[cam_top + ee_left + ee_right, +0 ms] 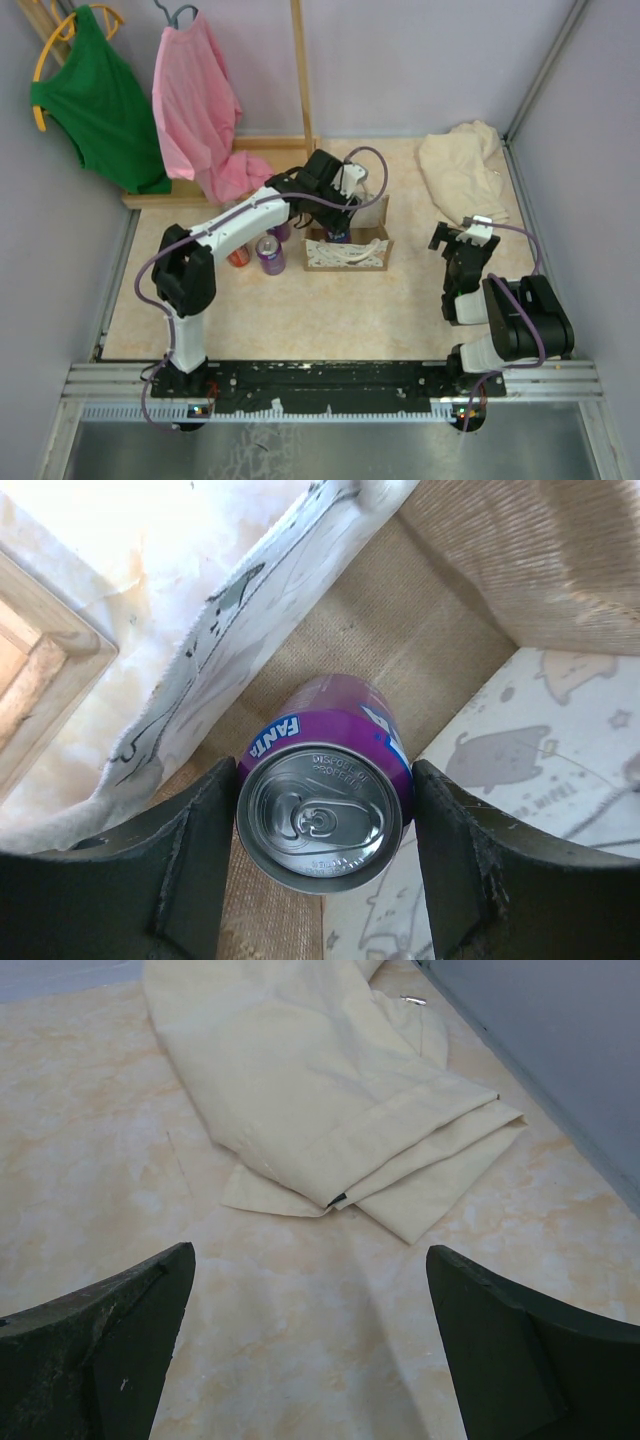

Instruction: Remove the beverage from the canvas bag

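Note:
The canvas bag stands open near the middle of the table, with white rope handles lying across its front. My left gripper reaches down into it. In the left wrist view a purple Fanta can, the beverage, is being lifted off the bag's woven floor. The left gripper is shut on the can, one black finger pressed against each side. My right gripper hovers to the right of the bag. Its jaws stand wide open over bare table with nothing between them.
A purple can and an orange can stand on the table left of the bag. A folded cream cloth lies at the back right. A pink shirt and a green shirt hang on a wooden rack at the back left.

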`<move>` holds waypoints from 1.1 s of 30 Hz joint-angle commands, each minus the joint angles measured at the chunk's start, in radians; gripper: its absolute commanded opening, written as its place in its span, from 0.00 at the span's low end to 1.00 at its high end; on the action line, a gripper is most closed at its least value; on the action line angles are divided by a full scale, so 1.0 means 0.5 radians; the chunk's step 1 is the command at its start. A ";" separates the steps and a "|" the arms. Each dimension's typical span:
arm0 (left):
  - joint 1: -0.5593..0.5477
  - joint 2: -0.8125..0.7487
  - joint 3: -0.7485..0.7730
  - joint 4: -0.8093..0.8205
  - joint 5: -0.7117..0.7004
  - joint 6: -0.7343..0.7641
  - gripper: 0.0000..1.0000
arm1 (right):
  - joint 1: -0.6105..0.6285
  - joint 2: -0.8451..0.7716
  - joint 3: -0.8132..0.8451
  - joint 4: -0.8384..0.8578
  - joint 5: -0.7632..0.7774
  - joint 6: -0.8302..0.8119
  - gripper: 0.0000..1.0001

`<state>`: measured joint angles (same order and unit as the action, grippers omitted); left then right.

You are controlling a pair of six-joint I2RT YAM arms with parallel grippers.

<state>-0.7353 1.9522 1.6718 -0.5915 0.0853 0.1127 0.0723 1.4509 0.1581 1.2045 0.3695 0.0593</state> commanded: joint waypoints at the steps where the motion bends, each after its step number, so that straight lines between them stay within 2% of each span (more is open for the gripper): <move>1: -0.017 -0.205 0.179 0.054 0.101 0.038 0.00 | 0.019 0.003 0.027 0.085 0.034 -0.023 0.99; 14: -0.023 -0.297 0.489 -0.109 -0.030 0.122 0.00 | 0.017 0.003 0.027 0.086 0.032 -0.023 0.99; 22: -0.020 -0.363 0.751 -0.314 -0.360 0.242 0.00 | 0.018 0.003 0.027 0.085 0.032 -0.022 0.99; 33: -0.017 -0.487 0.819 -0.482 -0.640 0.293 0.00 | 0.018 0.004 0.027 0.085 0.034 -0.022 0.99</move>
<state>-0.7399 1.7771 2.0304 -0.8375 -0.1524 0.2337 0.0723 1.4506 0.1581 1.2045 0.3695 0.0593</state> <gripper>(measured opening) 0.693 0.991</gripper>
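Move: The left hand already holds the last purple can, raised slightly inside the canvas bag, whose middle is level and about 2 cm right of the hand, 5 cm below. Towards the standing cans: the far purple can is some 14 cm left and 3 cm ahead, the near purple can 15 cm left and 5 cm back, the front red can 23 cm left and 3 cm back. From the idle right hand, the far purple can lies about 43 cm left and 3 cm ahead. Left hand lifts the gripped can about 19 cm out of the bag, then veers left, fingers tilting outward 20 degrees. ##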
